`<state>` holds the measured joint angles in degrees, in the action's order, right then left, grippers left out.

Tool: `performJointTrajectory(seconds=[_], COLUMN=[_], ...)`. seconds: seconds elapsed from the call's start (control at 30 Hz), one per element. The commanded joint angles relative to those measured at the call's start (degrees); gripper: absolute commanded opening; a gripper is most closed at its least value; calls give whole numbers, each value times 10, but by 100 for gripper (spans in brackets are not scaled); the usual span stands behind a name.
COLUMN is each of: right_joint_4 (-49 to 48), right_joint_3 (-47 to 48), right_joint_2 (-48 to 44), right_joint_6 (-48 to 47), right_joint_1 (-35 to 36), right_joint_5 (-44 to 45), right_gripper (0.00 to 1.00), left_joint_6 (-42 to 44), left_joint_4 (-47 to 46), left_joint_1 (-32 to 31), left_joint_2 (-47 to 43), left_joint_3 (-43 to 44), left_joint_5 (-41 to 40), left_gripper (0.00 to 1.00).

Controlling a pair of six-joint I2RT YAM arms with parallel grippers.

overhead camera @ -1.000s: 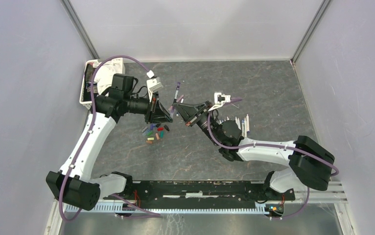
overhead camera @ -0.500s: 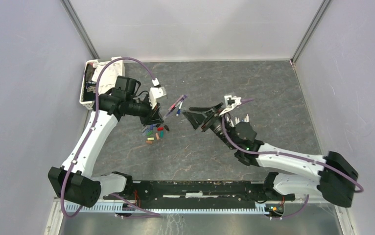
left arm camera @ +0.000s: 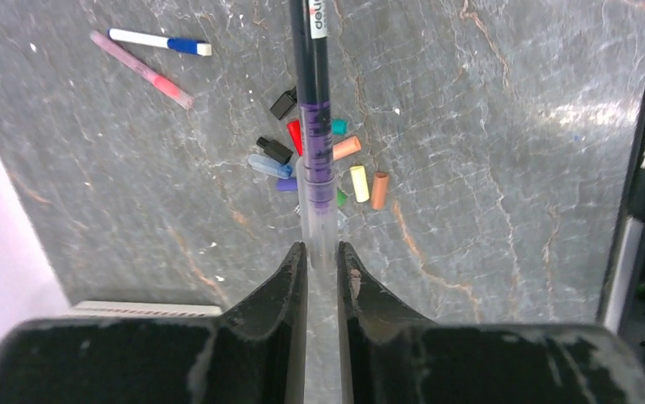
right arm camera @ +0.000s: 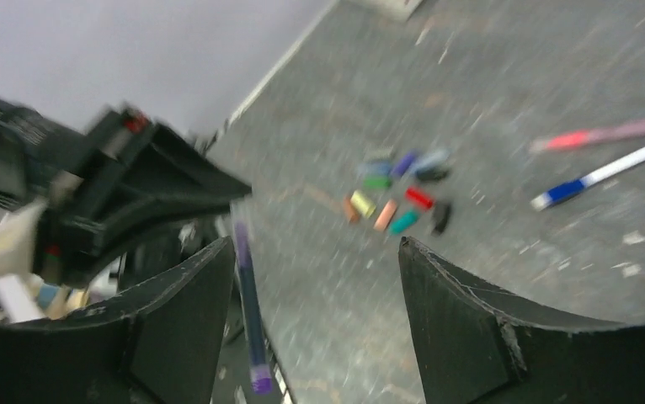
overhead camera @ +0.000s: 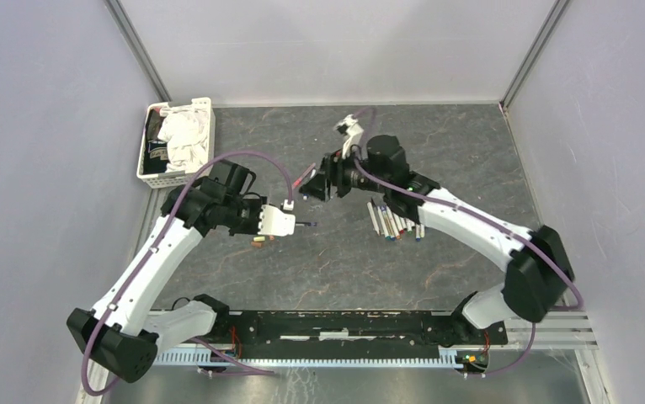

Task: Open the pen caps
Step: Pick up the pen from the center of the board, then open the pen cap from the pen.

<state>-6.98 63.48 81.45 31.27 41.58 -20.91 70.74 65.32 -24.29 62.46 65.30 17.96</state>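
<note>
My left gripper is shut on the clear end of a purple pen, which points away from it above the table. Below the pen lies a pile of pen caps in red, orange, yellow, blue, teal and black. In the top view the left gripper hides most of the caps. My right gripper is open and empty, farther back. In the blurred right wrist view the purple pen lies by the left finger of the right gripper, with the caps beyond.
A pink pen and a white blue-capped pen lie loose behind the caps. A row of white pens lies right of centre. A white basket of cloths stands at the back left.
The two grippers have drawn apart. The left gripper moved nearer and to the right, pen in its jaws. The right arm swung to the far side, above the loose pens, with its jaws open.
</note>
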Motion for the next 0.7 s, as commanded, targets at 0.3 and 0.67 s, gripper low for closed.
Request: performJointTrajectory(seconds=[0.3, 0.67], right_joint_4=[86, 38], right_joint_3=[71, 90], right_joint_2=[137, 195], right_joint_6=[-27, 1], right_joint_1=[72, 92], right_joint_5=[-253, -291], right_gripper=[70, 35], left_joint_6=[89, 90], left_joint_4=[9, 18], left_joint_1=[-53, -71], left_joint_2=[-14, -15], left_joint_3=[-10, -9], left_joint_5=[-81, -89], left_gripper=[2, 2])
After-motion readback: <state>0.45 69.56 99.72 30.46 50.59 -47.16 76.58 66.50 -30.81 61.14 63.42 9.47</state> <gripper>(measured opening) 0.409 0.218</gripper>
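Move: Across the right hand's path, the pen held by the left hand has its middle roughly 10 cm back, 7 cm to the left and 9 cm below the right hand. The pile of caps lies some 16 cm left, 7 cm back and 26 cm below the right hand; the blue-capped marker on the table is about 6 cm ahead, 3 cm left and 27 cm below. From the left hand, the pen's middle is about 6 cm to the right and 2 cm higher. Swinging back and down and to the left towards the pen, the right hand covers about 16 cm, fast at first and then easing off, while turning some 35 degrees counter-clockwise and tipping down. Near the end its fingers start to close around the pen's dark barrel, still partly open. The left hand keeps its grip on the clear cap end, turning only about 10 degrees. ##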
